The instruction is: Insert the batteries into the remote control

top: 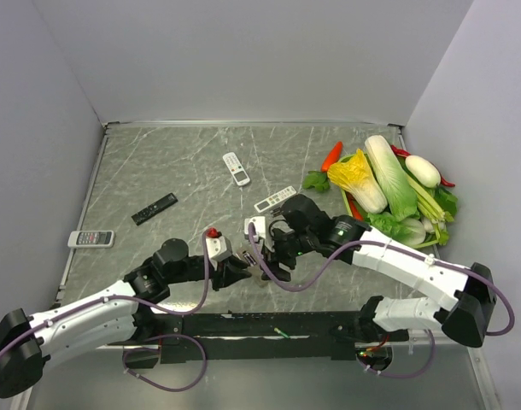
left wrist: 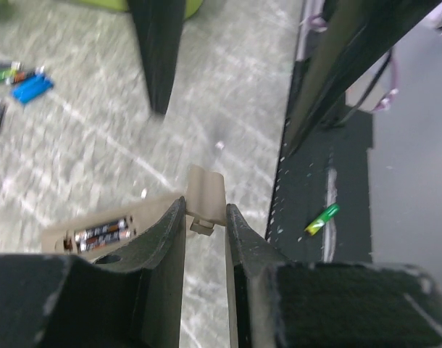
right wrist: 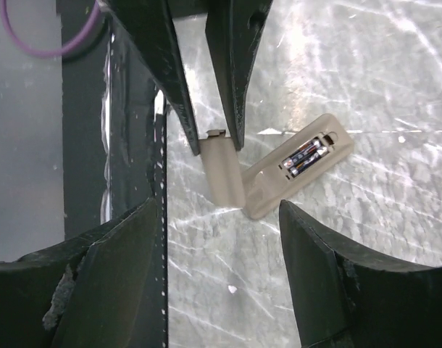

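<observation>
The remote control (right wrist: 279, 177) lies back-up on the marble table, its bay holding two batteries (right wrist: 302, 157). My left gripper (left wrist: 205, 206) is shut on the tab end of the beige battery cover (right wrist: 222, 170), whose other end is in the air well above the remote. My right gripper (right wrist: 217, 210) hangs open well above the table beside the remote, with nothing between its fingers (right wrist: 330, 275). In the top view both grippers, left (top: 240, 272) and right (top: 267, 265), crowd together and hide part of the remote. Several loose batteries (left wrist: 22, 83) lie farther off.
A green battery (left wrist: 321, 219) lies on the black base strip (top: 269, 329). Other remotes are scattered about: a white one (top: 236, 168), a black one (top: 154, 208), a grey one (top: 91, 238), and another white one (top: 275, 198). Vegetables (top: 389, 184) are piled at the right.
</observation>
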Tool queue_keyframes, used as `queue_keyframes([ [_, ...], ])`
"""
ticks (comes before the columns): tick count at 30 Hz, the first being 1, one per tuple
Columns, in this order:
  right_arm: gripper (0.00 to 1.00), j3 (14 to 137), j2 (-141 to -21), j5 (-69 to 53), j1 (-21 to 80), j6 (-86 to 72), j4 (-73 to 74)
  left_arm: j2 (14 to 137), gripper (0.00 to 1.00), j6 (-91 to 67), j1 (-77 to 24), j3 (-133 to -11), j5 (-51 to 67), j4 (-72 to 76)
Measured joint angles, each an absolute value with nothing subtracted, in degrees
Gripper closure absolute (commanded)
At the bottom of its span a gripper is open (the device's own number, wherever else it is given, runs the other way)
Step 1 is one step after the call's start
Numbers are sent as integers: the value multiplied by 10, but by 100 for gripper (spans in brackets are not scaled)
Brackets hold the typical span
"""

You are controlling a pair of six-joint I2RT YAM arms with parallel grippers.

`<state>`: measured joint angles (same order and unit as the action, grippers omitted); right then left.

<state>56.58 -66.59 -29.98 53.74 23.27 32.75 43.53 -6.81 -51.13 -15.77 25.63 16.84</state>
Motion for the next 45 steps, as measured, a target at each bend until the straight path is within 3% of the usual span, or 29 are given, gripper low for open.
queue_keyframes([
  [16, 41, 571, -704, -259, 590, 279, 326, 445, 99, -67, -511, -195, 291, 164],
  [24, 59, 571, -712, -229, 607, 275, 307, 441, 99, -73, -511, -199, 291, 165],
  [26, 73, 571, -712, -223, 610, 273, 304, 440, 99, -76, -511, -199, 291, 165],
  [29, 92, 571, -712, -220, 612, 269, 305, 440, 86, -81, -511, -200, 287, 163],
  [30, 96, 571, -712, -219, 612, 268, 305, 439, 73, -82, -511, -200, 286, 163],
  [33, 100, 570, -712, -218, 612, 267, 300, 428, 48, -87, -511, -200, 271, 153],
  [36, 100, 570, -716, -213, 613, 255, 289, 398, 34, -102, -512, -200, 228, 132],
  [40, 100, 570, -744, -183, 606, 212, 264, 335, 25, -137, -512, -205, 129, 90],
  [45, 100, 558, -788, -104, 596, 104, 197, 259, 10, -233, -512, -274, -88, -58],
])
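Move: The battery cover juts from the left fingertips, its middle about 2 cm to the right of that hand. From the open right hand it lies about 3 cm left and 5 cm below. The remote control's body lies some 4 cm ahead of the right hand, 2 cm left and 16 cm down. At table height, the loose batteries are about 16 cm ahead and 8 cm right of the right hand, and a white remote 19 cm ahead, 4 cm right. The right fingers close on the battery cover's free end as the right hand eases about 2 cm left and down and the left lifts the cover some 3 cm to meet it. Once both hold it, the left fingers open and draw away left, forward and up, turning about 30 degrees counter-clockwise. The right keeps its pinch and carries the cover some 4 cm forward and 3 cm down towards the remote control, turning slightly clockwise. ##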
